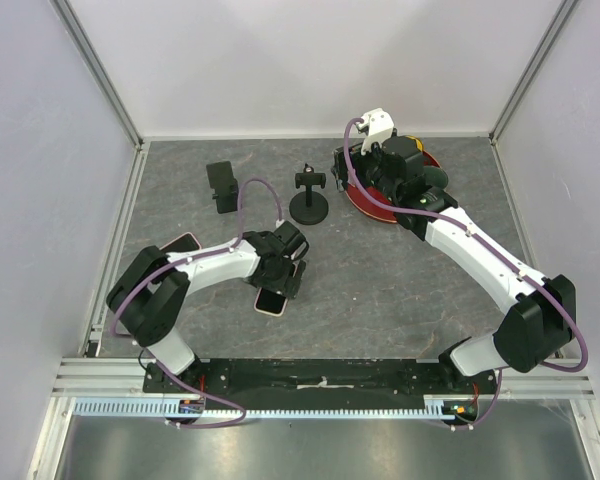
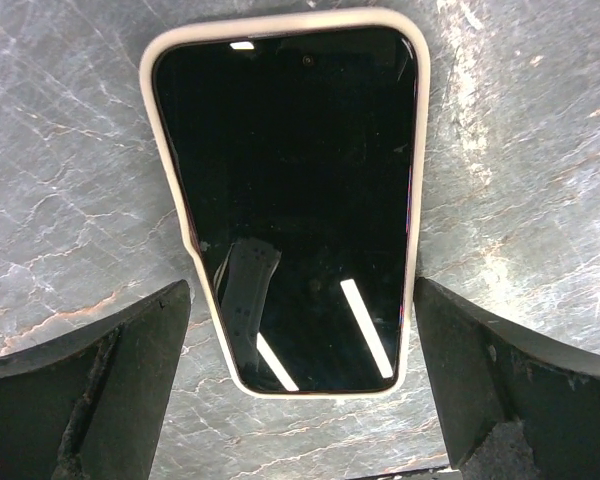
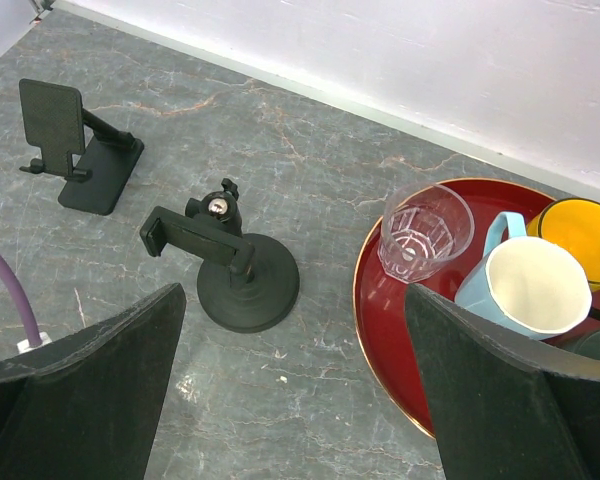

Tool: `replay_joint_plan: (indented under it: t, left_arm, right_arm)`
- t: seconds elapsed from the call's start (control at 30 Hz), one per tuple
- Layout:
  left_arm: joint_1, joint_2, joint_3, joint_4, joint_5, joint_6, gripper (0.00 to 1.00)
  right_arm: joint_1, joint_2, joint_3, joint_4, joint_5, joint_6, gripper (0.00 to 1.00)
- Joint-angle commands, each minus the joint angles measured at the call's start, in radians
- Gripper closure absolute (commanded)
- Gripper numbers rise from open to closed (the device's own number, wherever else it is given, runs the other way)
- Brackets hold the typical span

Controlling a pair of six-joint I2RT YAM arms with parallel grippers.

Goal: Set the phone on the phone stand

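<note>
A phone (image 2: 295,200) in a white case lies flat, screen up, on the grey marble table. My left gripper (image 2: 300,385) is open low over its near end, one finger on either side, neither one touching it. From above, the phone's near end (image 1: 270,302) pokes out under my left gripper (image 1: 280,272). Two black stands are at the back: a folding phone stand (image 1: 221,187) (image 3: 75,145) and a round-base clamp stand (image 1: 309,200) (image 3: 235,270). My right gripper (image 3: 295,390) (image 1: 365,170) hangs open and empty above the table beside the tray.
A red tray (image 1: 365,208) (image 3: 390,320) at the back right holds a clear glass (image 3: 425,230), a light blue mug (image 3: 520,285) and a yellow cup (image 3: 585,235). A second flat phone-like thing (image 1: 183,242) shows partly under my left arm. Walls enclose the table.
</note>
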Motion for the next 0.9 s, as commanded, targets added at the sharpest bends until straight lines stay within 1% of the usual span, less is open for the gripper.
replay_joint_plan:
  t: [0.0,0.1,0.2,0.3,0.33,0.37,0.4,0.47,0.5,0.57,0.6,0.67,0.7,0.77,0.8,0.87]
  left_arm:
    - [-0.002,0.03,0.014,0.013,0.033,0.046,0.0]
    - [-0.002,0.056,0.02,0.016,0.033,0.046,0.0]
    - [-0.002,0.08,0.024,0.013,0.039,0.046,0.03]
    - [-0.002,0.105,0.023,0.015,0.048,0.036,0.08]
    - [-0.004,0.113,0.021,0.015,0.051,0.03,0.13]
    - [-0.004,0.119,0.02,0.016,0.053,0.025,0.15]
    - [-0.004,0.122,0.014,0.016,0.051,0.022,0.21]
    - [-0.004,0.124,0.008,0.015,0.039,0.011,0.28]
    - [-0.004,0.122,0.003,0.013,0.031,0.008,0.38]
    - [-0.005,0.116,-0.002,0.007,0.002,-0.003,0.51]
    - [-0.005,0.105,-0.005,0.005,-0.007,-0.006,0.62]
    - [-0.005,0.09,-0.009,0.005,-0.022,-0.015,0.71]
    - [-0.005,0.084,-0.011,0.004,-0.027,-0.018,0.82]
    - [-0.007,0.059,-0.014,0.005,-0.041,-0.027,0.95]
    - [-0.005,0.048,-0.014,0.001,-0.045,-0.036,0.98]
    - [-0.007,0.012,-0.017,-0.001,-0.062,-0.044,0.98]
  right_arm:
    - [0.001,-0.021,-0.003,0.021,-0.011,-0.011,0.02]
    - [0.001,-0.021,0.0,0.021,-0.012,-0.011,0.02]
    - [0.0,-0.024,0.0,0.021,-0.011,-0.011,0.02]
    - [0.001,-0.021,0.003,0.02,-0.014,-0.008,0.02]
    - [0.001,-0.02,0.005,0.02,-0.02,-0.006,0.02]
    - [0.001,-0.017,0.008,0.017,-0.02,-0.005,0.02]
    - [0.001,-0.012,0.011,0.015,-0.023,-0.003,0.02]
    - [0.001,-0.008,0.017,0.009,-0.032,-0.002,0.02]
    - [0.001,-0.003,0.018,0.006,-0.035,-0.002,0.02]
    - [0.001,0.006,0.028,-0.002,-0.04,0.0,0.02]
    - [0.001,0.009,0.029,-0.005,-0.04,-0.002,0.02]
    - [0.001,0.015,0.035,-0.014,-0.045,0.0,0.02]
    - [0.001,0.019,0.038,-0.016,-0.045,0.0,0.02]
    - [0.001,0.026,0.046,-0.025,-0.048,0.0,0.02]
    - [0.001,0.029,0.051,-0.029,-0.049,0.001,0.02]
    - [0.001,0.042,0.063,-0.043,-0.055,0.001,0.02]
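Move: The phone lies flat between the open left fingertips, its middle about 2 cm ahead of the left hand and 1 cm below. The black phone stand is some 24 cm ahead and 10 cm right; a folding stand is roughly 27 cm ahead and 13 cm left, and a second phone about 10 cm ahead and 27 cm left. From the right hand, the phone is some 17 cm back, 15 cm left and 28 cm down. Bring the left gripper down about 1 cm astride the phone, then ease it some 1 cm to the right while closing the fingers by a fifth of their range, until they pinch the phone's two long edges just nearer the base than its middle. Hold there without lifting. Late on, start lowering the open right hand about 1.5 cm. ##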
